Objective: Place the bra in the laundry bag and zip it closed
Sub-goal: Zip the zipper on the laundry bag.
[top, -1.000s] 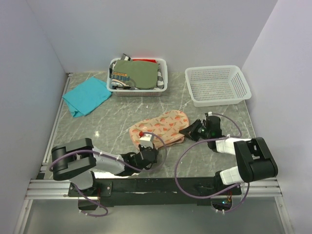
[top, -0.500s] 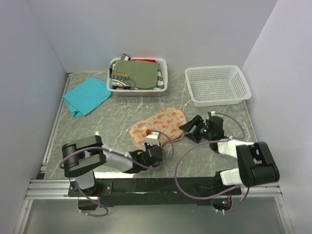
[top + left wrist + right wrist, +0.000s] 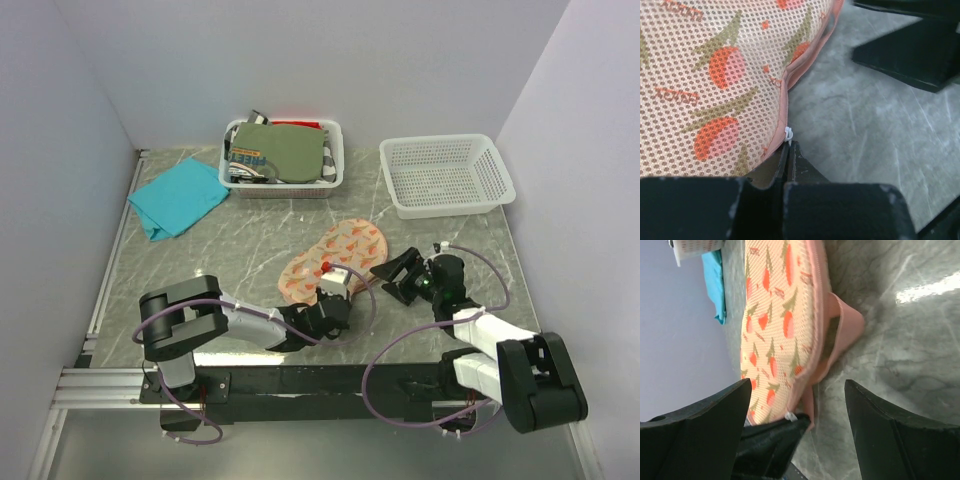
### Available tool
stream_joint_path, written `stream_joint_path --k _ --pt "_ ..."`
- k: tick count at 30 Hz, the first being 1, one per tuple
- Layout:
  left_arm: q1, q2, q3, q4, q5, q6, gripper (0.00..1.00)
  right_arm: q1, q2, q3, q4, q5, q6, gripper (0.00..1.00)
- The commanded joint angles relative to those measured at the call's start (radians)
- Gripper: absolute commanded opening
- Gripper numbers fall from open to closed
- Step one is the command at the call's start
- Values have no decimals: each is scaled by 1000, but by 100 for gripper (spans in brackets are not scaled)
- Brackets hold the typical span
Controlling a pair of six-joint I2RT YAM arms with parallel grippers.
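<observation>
The laundry bag, pinkish-beige mesh with orange-red print, lies flat mid-table, also seen in the left wrist view and the right wrist view. My left gripper is shut on the small white zipper pull at the bag's near edge. My right gripper stands open just right of the bag, with nothing between its fingers. In the right wrist view the bag's pink edge gapes slightly. The bra is hidden from view.
A white basket holding folded clothes, an olive-green one on top, stands at the back. Another white mesh basket sits at back right. A teal cloth lies at back left. Walls close in on both sides.
My right gripper opened, let go of the bag's end and stayed close by it. My left gripper moved right along the bag's near edge with the pull; the bag swung round.
</observation>
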Motion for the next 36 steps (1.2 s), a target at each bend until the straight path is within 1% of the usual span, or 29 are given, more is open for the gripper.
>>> stream_joint_path --k 1,9,11,13,14,15,17,18,19,21,26,34,36 --pt "-31 -42 41 41 47 60 1 25 77 6 144 -34 54 82" --pt "-64 -50 64 54 57 85 1 94 206 31 256 -41 109 82" --pt "-64 -53 67 58 63 94 1 106 227 32 307 -42 128 80" --pt "-65 -55 69 61 66 100 1 108 266 38 343 -47 136 74" --pt "-65 -55 70 60 67 103 1 108 277 44 354 -54 137 69" --pt "-67 -55 73 57 69 105 1 108 296 49 362 -56 139 58" --pt "-68 -56 70 51 64 106 1 108 312 63 371 -61 139 49" --pt "-68 -58 64 49 58 105 1 108 321 69 371 -61 137 39" --pt "-70 -62 60 45 52 102 1 108 323 72 364 -59 131 35" --pt "-68 -70 41 35 34 94 1 105 321 90 347 -50 122 31" --pt "-68 -111 -26 14 -3 57 1 87 312 133 256 -24 68 29" --pt "-70 -173 -104 -44 -52 2 1 54 340 181 216 -24 28 23" --pt "-70 -182 -115 -46 -60 -3 1 54 352 187 224 -28 25 19"
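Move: The right hand, wide open, has the zippered edge of the laundry bag about 4 cm to its left, 1 cm ahead and 1 cm lower. The zipper pull, already pinched by the left fingers, lies roughly 8 cm left and 4 cm back of the right hand; the empty basket stands some 24 cm ahead and 13 cm to its right. From the left hand, that stretch of edge is about 5 cm ahead, 4 cm to the right and about level. Leftward about 4 cm, dipping slightly, the right hand brings its open fingers around the bag's zippered edge, then closes to pinch it while easing some 2 cm forward. The left hand keeps its pinch on the zipper pull, drawing back and right while rising a little, then swings left again about 3.5 cm. ##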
